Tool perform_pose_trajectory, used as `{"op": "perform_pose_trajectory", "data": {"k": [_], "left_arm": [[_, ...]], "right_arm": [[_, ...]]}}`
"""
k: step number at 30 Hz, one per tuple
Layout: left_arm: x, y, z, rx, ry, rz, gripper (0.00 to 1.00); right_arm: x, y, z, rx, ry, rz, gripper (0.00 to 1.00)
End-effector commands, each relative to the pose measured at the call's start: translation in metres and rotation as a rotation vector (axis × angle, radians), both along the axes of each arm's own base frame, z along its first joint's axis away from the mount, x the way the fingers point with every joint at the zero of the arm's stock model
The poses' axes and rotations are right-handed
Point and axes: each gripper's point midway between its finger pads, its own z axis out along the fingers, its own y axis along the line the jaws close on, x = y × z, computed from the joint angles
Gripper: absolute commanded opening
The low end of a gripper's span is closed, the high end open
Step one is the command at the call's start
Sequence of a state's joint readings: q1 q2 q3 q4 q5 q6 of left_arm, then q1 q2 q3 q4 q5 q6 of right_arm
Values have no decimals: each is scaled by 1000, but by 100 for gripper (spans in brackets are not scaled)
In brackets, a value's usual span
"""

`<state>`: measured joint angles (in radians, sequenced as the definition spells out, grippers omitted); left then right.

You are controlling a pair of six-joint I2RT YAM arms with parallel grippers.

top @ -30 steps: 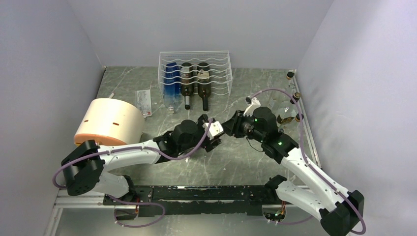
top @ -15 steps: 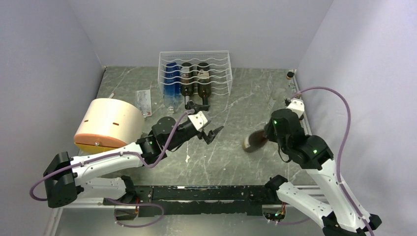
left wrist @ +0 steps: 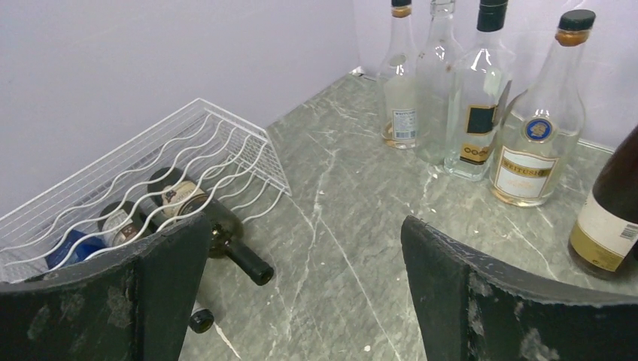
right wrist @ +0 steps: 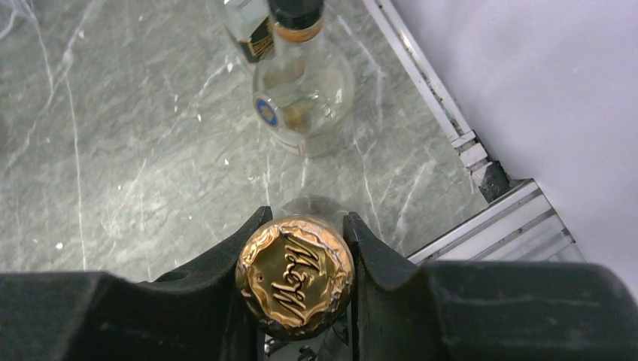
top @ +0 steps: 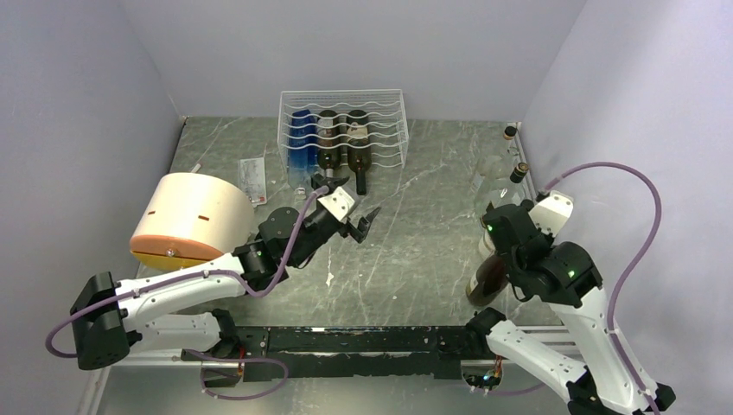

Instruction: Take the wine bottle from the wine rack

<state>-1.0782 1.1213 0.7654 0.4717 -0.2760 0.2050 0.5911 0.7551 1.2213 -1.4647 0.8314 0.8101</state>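
The white wire wine rack (top: pixel 341 130) stands at the back of the table, and its front corner shows in the left wrist view (left wrist: pixel 150 173). Three bottles lie in it: a blue one (top: pixel 301 147) and two dark ones (top: pixel 357 154). A dark wine bottle (top: pixel 484 277) with a gold foil cap (right wrist: pixel 295 274) is held upright at the near right, off the rack. My right gripper (right wrist: pixel 305 226) is shut on its top. I cannot tell whether its base touches the table. My left gripper (top: pixel 347 206) is open and empty just in front of the rack.
A cream drum (top: pixel 194 216) lies at the left, with a small packet (top: pixel 252 180) behind it. Several clear liquor bottles (left wrist: pixel 481 98) stand along the right edge, one round-bellied (right wrist: pixel 305 98) just beyond the held bottle. A metal rail (right wrist: pixel 481 226) runs close to my right gripper.
The grippers met at mid-table a second ago. My left gripper opened and moved back toward the rack. My right arm swung the dark bottle to the near right and turned it upright.
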Motion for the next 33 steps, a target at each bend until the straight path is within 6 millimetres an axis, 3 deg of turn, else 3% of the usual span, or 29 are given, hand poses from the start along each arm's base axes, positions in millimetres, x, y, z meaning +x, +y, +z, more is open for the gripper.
{"op": "perform_pose_trajectory", "data": {"k": [1,9,13,17,24,30,33], "left_arm": [[4,11,15,-51,-22,60,100],[14,21,14,-43,-12,138,99],[24,28,12,-29,12,193,99],[34,37,12,-44,41,224,99],[47,50,13,-69,57,269,99],[52,60,16,-81,54,298,99],[55,66,20,-89,48,319,99]], "right_arm": [[11,-29,48,19,-315,-207,0],[22,-34,37,-82,-322,-258,0],[30,-25,32,-69,-313,-206,0],[27,-23,33,-48,-309,-190,19],[20,-28,46,-37,-329,-177,63],[18,-29,68,-39,-358,-138,86],[28,-14,91,-48,-372,1,93]]}}
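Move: The right gripper still holds the gold-capped wine bottle by its neck; its standing place is about 3 cm ahead of that hand, 2 cm to the right, and some 24 cm below. The round clear bottle is roughly 13 cm ahead and 3 cm right; the gold-label bottle about 21 cm ahead, 4 cm right. From the empty left gripper, the rack's rightmost dark bottle is some 17 cm ahead, 1 cm right, 17 cm below; the silver-necked bottle sits 8 cm left of it, level with it. Ease the right gripper a couple of centimetres right and forward, keeping the neck pinched, and steady the bottle on the table just short of the round clear bottle. Then open the fingers wide and lift clear by about 6 cm, tipping the hand up. Meanwhile bring the open left gripper about 7 cm left and forward towards the rack's rightmost dark bottle, turning some 15 degrees counter-clockwise. ##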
